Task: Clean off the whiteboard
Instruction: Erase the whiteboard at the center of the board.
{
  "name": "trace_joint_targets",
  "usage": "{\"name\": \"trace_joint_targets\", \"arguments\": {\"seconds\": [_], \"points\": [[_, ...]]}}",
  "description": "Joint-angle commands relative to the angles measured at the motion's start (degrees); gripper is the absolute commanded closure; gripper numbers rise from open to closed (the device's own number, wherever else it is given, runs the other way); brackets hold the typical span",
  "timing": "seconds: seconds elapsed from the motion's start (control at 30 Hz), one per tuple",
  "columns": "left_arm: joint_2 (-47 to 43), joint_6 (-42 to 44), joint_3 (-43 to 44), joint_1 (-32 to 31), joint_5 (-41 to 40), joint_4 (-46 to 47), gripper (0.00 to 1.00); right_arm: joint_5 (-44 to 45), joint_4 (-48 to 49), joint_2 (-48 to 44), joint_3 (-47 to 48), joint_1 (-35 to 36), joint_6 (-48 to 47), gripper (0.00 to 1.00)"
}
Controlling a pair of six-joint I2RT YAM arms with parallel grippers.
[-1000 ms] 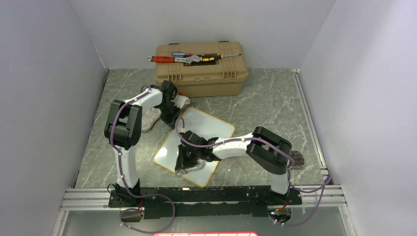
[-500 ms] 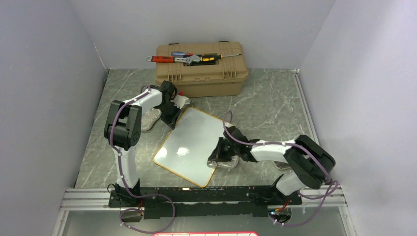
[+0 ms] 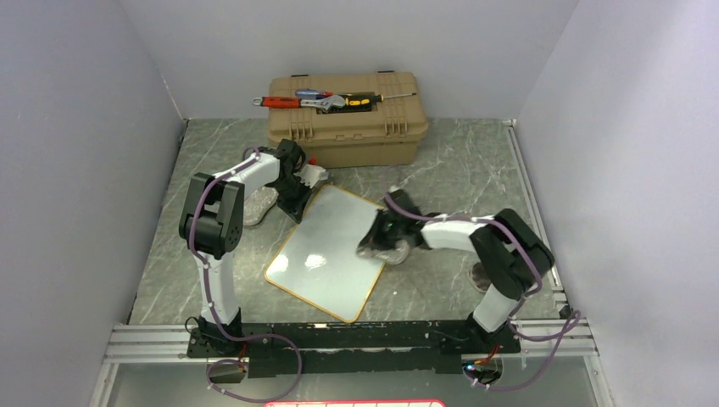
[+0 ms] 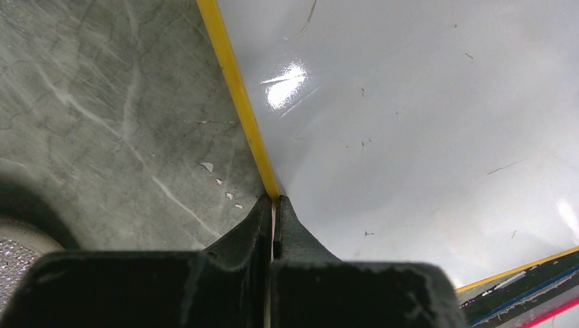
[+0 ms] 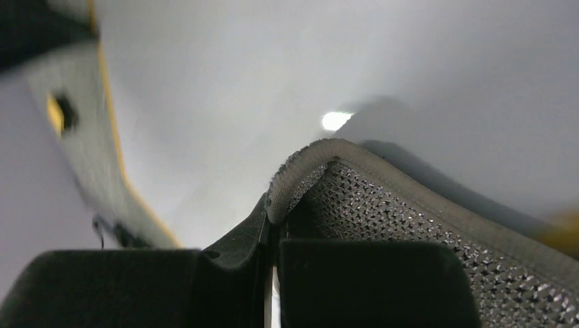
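Note:
The whiteboard (image 3: 326, 254) lies tilted on the marble table, white with a thin yellow rim (image 4: 239, 96); only faint specks mark its surface (image 4: 410, 123). My left gripper (image 3: 298, 205) is shut on its far left edge, and the rim runs in between the closed fingertips (image 4: 274, 203). A grey mesh cloth (image 5: 423, 225) is pinched in my shut right gripper (image 5: 273, 213). That gripper (image 3: 379, 240) presses the cloth (image 3: 392, 248) against the board's right edge.
A tan toolbox (image 3: 343, 127) stands at the back with a wrench (image 3: 326, 103) and screwdrivers on its lid. A second grey cloth (image 3: 261, 206) lies left of the board, beside my left arm. Another grey pad (image 3: 483, 275) sits by the right arm. Walls close in on both sides.
My right gripper swept the cloth from the board's near part across to its right edge, then farther back along that edge. The left arm stayed put.

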Motion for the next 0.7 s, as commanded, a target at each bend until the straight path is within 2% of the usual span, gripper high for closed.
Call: {"name": "trace_joint_targets", "arguments": {"seconds": [0.0,0.1,0.13,0.33,0.43,0.53,0.6,0.67], "points": [[5.74,0.98,-4.35,-2.07,3.62,-3.28,0.97,16.72,-18.32,-2.66,-3.08,-10.08,-9.16,1.00],[5.52,0.63,-4.37,-2.07,3.66,-2.93,0.97,16.58,-17.81,-3.53,-5.15,-9.60,-8.13,1.00],[5.53,0.56,-4.34,-2.06,3.77,-2.99,0.97,14.00,-16.75,-3.94,-6.64,-8.32,-7.08,1.00],[5.74,0.73,-4.48,-2.06,3.81,-2.98,0.97,10.21,-10.10,-6.08,-14.60,6.75,4.56,1.00],[5.57,0.81,-4.41,-2.06,3.90,-2.88,0.97,7.66,-5.33,-7.45,-18.23,11.32,9.38,1.00],[5.80,0.83,-4.14,-2.06,4.11,-3.11,0.97,5.46,-4.93,-5.40,-15.99,11.44,6.35,1.00],[5.73,0.75,-4.14,-2.06,4.44,-3.23,0.97,6.82,-9.58,-4.43,-13.22,7.96,2.59,1.00],[5.06,0.64,-4.93,-2.06,4.39,-2.52,0.97,7.07,-6.92,-5.56,-13.89,2.21,1.05,1.00]]}}
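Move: The right hand already holds the eraser, whose body reaches about 5 cm to its right, level front to back. The whiteboard's middle is some 6 cm to this hand's left, about level with it and 2 cm lower; the board's right-hand corner is roughly 7 cm ahead and 9 cm to the right. The toolbox stands about 27 cm ahead, 4 cm left. From the left hand, shut on the board's left edge, the board's middle lies about 8 cm back and 9 cm right. Forward and to the right first, sweeping some 9 cm towards the board's right-hand corner with the eraser, the right hand then reverses and drags it back about 11 cm and left 7 along the right edge, easing off near the board's near end. The wrist swings clockwise and back again; the grip stays shut at low, nearly even height. The left hand keeps still, pinching the board's left edge. ##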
